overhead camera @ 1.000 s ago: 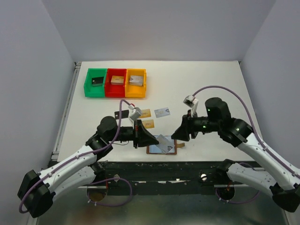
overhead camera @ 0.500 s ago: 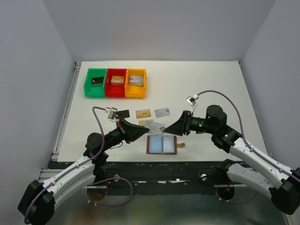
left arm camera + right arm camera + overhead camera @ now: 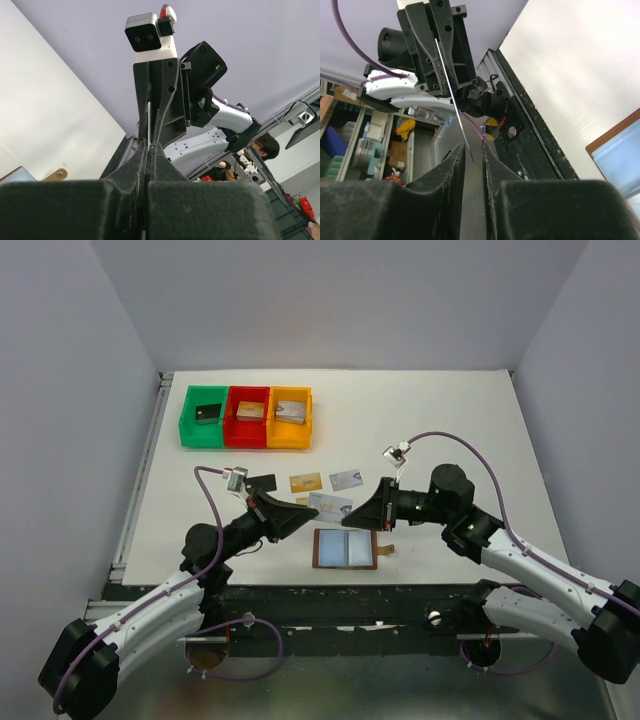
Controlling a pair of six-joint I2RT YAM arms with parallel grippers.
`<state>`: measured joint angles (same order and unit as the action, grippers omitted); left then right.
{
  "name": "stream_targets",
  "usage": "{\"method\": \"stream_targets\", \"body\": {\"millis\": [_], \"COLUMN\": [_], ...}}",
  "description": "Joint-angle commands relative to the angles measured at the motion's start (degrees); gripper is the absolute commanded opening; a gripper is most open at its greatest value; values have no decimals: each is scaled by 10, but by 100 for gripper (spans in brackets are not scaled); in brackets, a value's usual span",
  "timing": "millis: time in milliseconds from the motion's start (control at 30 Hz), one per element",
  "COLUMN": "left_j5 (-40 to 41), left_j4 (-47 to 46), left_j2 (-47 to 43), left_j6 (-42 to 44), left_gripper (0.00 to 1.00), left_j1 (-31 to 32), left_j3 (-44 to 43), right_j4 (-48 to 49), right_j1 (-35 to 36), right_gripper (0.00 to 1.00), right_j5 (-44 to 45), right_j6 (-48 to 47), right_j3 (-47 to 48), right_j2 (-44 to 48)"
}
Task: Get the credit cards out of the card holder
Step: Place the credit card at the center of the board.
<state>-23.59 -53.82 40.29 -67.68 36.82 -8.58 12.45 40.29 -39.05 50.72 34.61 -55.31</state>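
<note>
The brown card holder (image 3: 345, 549) lies open and flat near the table's front edge, showing pale blue pockets. My left gripper (image 3: 308, 510) is shut on one end of a silvery credit card (image 3: 330, 505) held in the air above and behind the holder. In the left wrist view this card (image 3: 149, 122) appears edge-on. My right gripper (image 3: 351, 517) faces it, jaws narrowly open, with the card's free end (image 3: 469, 150) between the fingertips and a gap on each side. A black card (image 3: 262, 483), gold card (image 3: 306, 482) and silvery card (image 3: 346, 479) lie on the table.
Green (image 3: 205, 416), red (image 3: 248, 416) and orange (image 3: 290, 418) bins with stacks of cards stand at the back left. A second gold card (image 3: 302, 501) peeks out beneath the left fingers. The holder's tab strap (image 3: 387, 549) points right. The black table rail runs along the front.
The left gripper drew the silvery card up and left off the holder. The right gripper came left to the card's free end, and its jaws narrowed around it.
</note>
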Motion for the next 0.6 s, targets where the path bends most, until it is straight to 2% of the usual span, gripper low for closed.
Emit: {"method": "stream_targets", "body": {"millis": [0,67,100,133,167,233,267,300,367,467,500,567], "left_j5": [14,8,3,0,0,6,15,25,50,99,101,95], "left_j4": [-18,-13,-6,8,39,129,180,254,399,629,675,708], "left_j2": [-7,-11,-15,-21,-36,-75,-97,-122,-154,-110,-88,-59], "left_j6": [-3,4,10,19,28,54,67,82,113,163,177,188], "left_gripper": [0,0,0,5,34,66,78,83,86,87,87,86], "left_j1": [-2,-2,-3,-3,-4,-15,-24,-37,-61,-90,-96,-99], "left_j3": [2,2,2,1,-1,-13,-21,-30,-70,-155,-174,-187], "right_j4": [26,23,18,12,-17,-110,-163,-198,-272,-383,-401,-428], "right_j1": [4,4,4,4,3,-2,-10,-22,-44,-62,-69,-87], "right_gripper": [17,0,0,0,0,0,0,0,0,0,0,0], "right_j5": [-3,-7,-6,-2,5,22,20,14,16,48,54,65], "right_j6": [0,-4,-8,-12,-24,-72,-94,-114,-156,-209,-218,-232], "right_j3": [11,13,16,18,24,55,73,91,119,158,167,175], "right_j2": [3,3,5,8,14,21,19,13,0,-41,-59,-99]}}
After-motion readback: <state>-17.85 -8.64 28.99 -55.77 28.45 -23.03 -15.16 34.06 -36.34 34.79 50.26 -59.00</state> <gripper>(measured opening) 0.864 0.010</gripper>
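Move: The silver card is held by its left end in the left hand, its right end between the right hand's still-parted fingers. From the right hand, the free spot beside the front gold card lies some 15 cm ahead, 1 cm right and 24 cm below. That gold card is 14 cm ahead and 9 cm left, the lying silver card 21 cm straight ahead, the open card holder 2 cm ahead, all on the table. From the left hand, the spot is about 15 cm ahead, 9 cm right. Staying almost in place at first, the right hand shuts its fingers and pinches the card's right end; only then does the left hand open wide, let go of the left end and swing forward and left about 6 cm, twisting some 25 degrees, fingers dipping. The right hand keeps its pinch and carries the card forward some 4 cm and a little right, towards the free spot, its fingers tipping downward. ##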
